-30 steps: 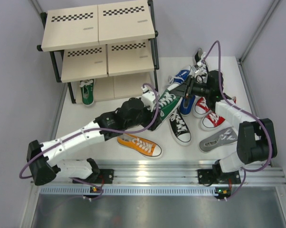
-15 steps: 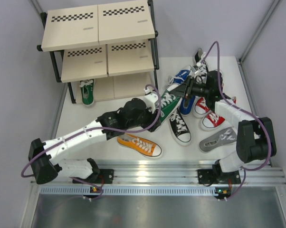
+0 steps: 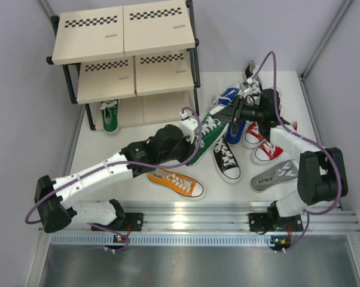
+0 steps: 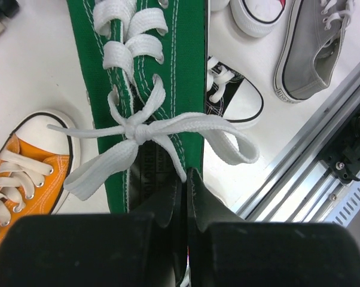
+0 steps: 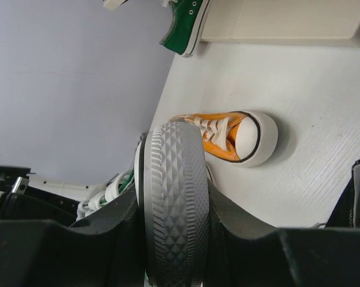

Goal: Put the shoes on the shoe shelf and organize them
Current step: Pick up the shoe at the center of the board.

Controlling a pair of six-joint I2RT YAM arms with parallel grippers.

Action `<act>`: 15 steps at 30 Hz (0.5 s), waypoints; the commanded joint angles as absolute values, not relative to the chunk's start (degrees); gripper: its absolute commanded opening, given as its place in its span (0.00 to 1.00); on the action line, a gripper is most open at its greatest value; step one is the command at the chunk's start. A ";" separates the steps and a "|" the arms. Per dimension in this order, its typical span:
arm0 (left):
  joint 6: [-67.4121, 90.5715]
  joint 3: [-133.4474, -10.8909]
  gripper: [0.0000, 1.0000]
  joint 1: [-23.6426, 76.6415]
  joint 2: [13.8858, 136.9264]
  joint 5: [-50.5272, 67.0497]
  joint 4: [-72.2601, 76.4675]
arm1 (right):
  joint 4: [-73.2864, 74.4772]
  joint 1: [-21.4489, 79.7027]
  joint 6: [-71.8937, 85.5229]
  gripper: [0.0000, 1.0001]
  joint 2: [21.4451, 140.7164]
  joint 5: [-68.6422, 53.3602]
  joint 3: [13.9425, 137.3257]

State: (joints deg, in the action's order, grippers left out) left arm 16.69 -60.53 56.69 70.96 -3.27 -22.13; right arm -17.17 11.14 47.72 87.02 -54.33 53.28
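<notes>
A green shoe (image 3: 211, 133) hangs slanted above the middle of the table, held at both ends. My left gripper (image 3: 195, 139) is shut on the canvas edge of its opening, just behind the lace bow (image 4: 135, 133); the left fingertips (image 4: 195, 185) pinch that edge. My right gripper (image 3: 233, 114) is shut on the shoe's toe, with the ribbed sole (image 5: 174, 203) between its jaws. The shoe shelf (image 3: 123, 36) stands at the far left, and a second green shoe (image 3: 110, 115) sits on its bottom tier.
Loose shoes lie around: orange (image 3: 177, 183) near the front, black (image 3: 226, 160), blue (image 3: 230, 95), red (image 3: 265, 146), grey (image 3: 275, 175), and another black one (image 3: 252, 72) at the back. A rail (image 3: 192, 218) runs along the near edge.
My left gripper has closed on the green shoe's canvas edge; it was open before. The left arm shifted slightly. The right arm has kept still, holding the toe.
</notes>
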 commanded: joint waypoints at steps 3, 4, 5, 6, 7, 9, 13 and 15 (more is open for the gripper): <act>16.96 -58.27 0.00 56.78 62.50 -10.97 -23.12 | -22.58 11.16 48.69 0.30 86.40 -58.97 55.81; 17.05 -57.92 0.00 56.78 60.58 -11.94 -23.38 | -22.94 11.16 48.60 0.46 86.40 -59.50 55.90; 17.14 -57.66 0.00 56.69 59.69 -12.91 -23.47 | -23.20 11.25 48.17 0.53 86.40 -59.76 56.16; 17.05 -57.48 0.00 56.69 58.89 -14.31 -23.81 | -22.94 11.25 47.82 0.59 86.40 -59.85 56.51; 17.05 -57.65 0.00 56.69 57.58 -15.20 -24.51 | -22.68 11.16 47.29 0.71 86.31 -60.03 56.86; 16.79 -58.01 0.00 56.43 56.52 -16.78 -27.06 | -20.84 11.25 45.36 0.82 86.31 -60.55 58.18; 16.70 -58.80 0.00 55.90 54.94 -20.20 -31.28 | -16.27 10.81 39.66 0.90 85.35 -60.56 60.03; 16.18 -58.80 0.00 55.72 54.32 -22.05 -32.95 | -14.95 10.64 37.89 0.91 84.91 -61.17 60.12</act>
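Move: The green shoe hangs between my two hands. Its middle is about 6 cm ahead and 4 cm right of my left hand, and about 7 cm back and 4 cm left of my right, roughly level with both. Some 17 cm below my left hand, the rear orange shoe lies 14 cm left, the front orange shoe 12 cm back and 7 cm left, and the black shoe 14 cm right. My right hand spreads its fingers wide and lets go of the toe, rising about 2.5 cm. My left hand, already shut on the heel end, keeps its pinch and carries the shoe some 9 cm to the left with a small lift at the start, away from my right hand and over towards the orange shoes, turning slightly counter-clockwise. ##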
